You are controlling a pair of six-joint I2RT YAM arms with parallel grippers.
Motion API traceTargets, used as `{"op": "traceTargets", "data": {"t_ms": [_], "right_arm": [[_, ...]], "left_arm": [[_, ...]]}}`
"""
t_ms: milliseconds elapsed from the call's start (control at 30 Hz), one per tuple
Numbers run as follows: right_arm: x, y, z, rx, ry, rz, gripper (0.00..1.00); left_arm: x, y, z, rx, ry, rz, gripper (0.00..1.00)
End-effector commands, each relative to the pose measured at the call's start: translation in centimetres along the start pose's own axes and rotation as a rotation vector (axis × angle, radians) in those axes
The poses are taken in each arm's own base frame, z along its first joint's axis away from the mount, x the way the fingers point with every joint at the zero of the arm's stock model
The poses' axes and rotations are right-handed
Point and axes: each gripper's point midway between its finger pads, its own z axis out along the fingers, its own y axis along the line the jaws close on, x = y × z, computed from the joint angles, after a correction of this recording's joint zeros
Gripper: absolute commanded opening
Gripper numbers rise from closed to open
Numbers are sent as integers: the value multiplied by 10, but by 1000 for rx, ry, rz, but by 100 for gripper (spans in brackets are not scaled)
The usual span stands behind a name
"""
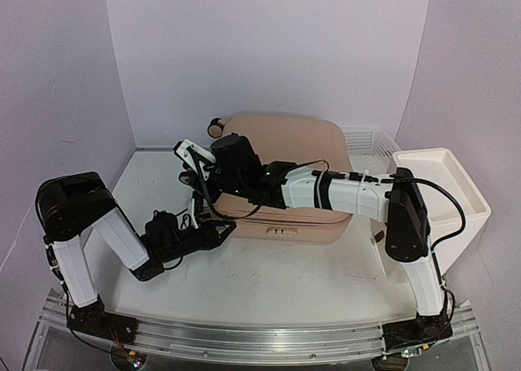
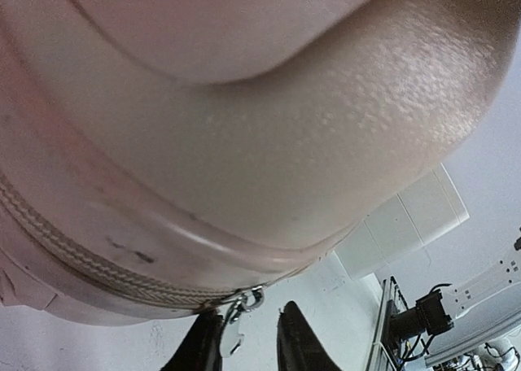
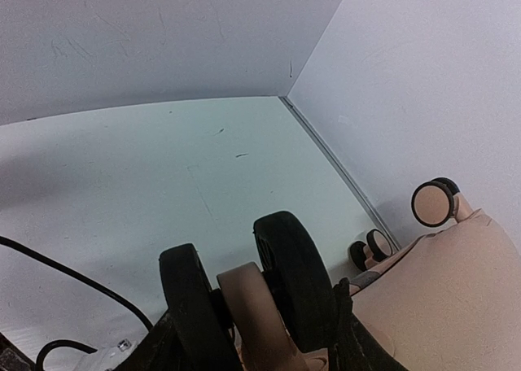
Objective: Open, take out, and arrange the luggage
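Observation:
The pale pink luggage (image 1: pixel 285 143) lies flat at the back of the table, zipped shut. In the left wrist view its shell (image 2: pixel 244 143) fills the frame, with the zipper (image 2: pixel 81 261) running along the lower edge. The metal zipper pull (image 2: pixel 234 320) hangs between the fingers of my left gripper (image 2: pixel 244 346). It rests against the left finger, and a gap still shows to the right one. My right gripper (image 3: pixel 254 318) reaches across the case and is shut on a black twin wheel (image 3: pixel 285 273) at its left end.
A white mesh basket (image 1: pixel 366 139) stands behind the luggage at the right. A white open-topped box (image 1: pixel 444 196) stands by the right arm. Two more wheels (image 3: pixel 431 202) stick out near the back wall. Walls enclose the table on three sides.

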Motion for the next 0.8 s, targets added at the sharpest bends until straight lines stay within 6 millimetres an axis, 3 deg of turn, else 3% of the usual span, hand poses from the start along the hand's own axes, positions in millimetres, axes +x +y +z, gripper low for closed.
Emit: {"op": "traceTargets", "data": {"t_ms": [0, 167, 400, 567, 767], "right_arm": [[-111, -63, -49, 186, -304, 178, 0], [-107, -58, -47, 170, -295, 166, 0], [-104, -53, -50, 145, -290, 148, 0], [-101, -47, -57, 105, -287, 116, 0], [-93, -22, -73, -101, -318, 42, 0]], "left_arm": [[-48, -15, -3, 39, -184, 43, 17], [-51, 1, -17, -34, -217, 64, 1], [-58, 29, -35, -141, -255, 74, 0], [-60, 63, -53, -277, -231, 59, 0], [-85, 89, -66, -474, -125, 184, 0]]}}
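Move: The zipper pull sits right between the left hand's half-open fingers, its slider barely 1 cm farther out, at the suitcase's near-left corner; the lock plate is about 12 cm to the right, roughly level with the hand in reach and height. The upper wheel, still gripped by the right hand, stands some 8 cm ahead, 10 cm left and 10 cm above the left hand. From the right hand the pull lies about 8 cm back, 10 cm right and 10 cm below. The left fingers first shut on the zipper pull, hardly shifting, then draw it about 7 cm left and, towards the end, some 3 cm forward, staying at about the same height and speeding up around the suitcase's near-left corner towards the wheel side, while the hand turns about 10 degrees counter-clockwise and its left side rises about as much. The right hand keeps its grip on the upper wheel as a counter-hold, standing still until it gives about 1 cm backward at the very end. ##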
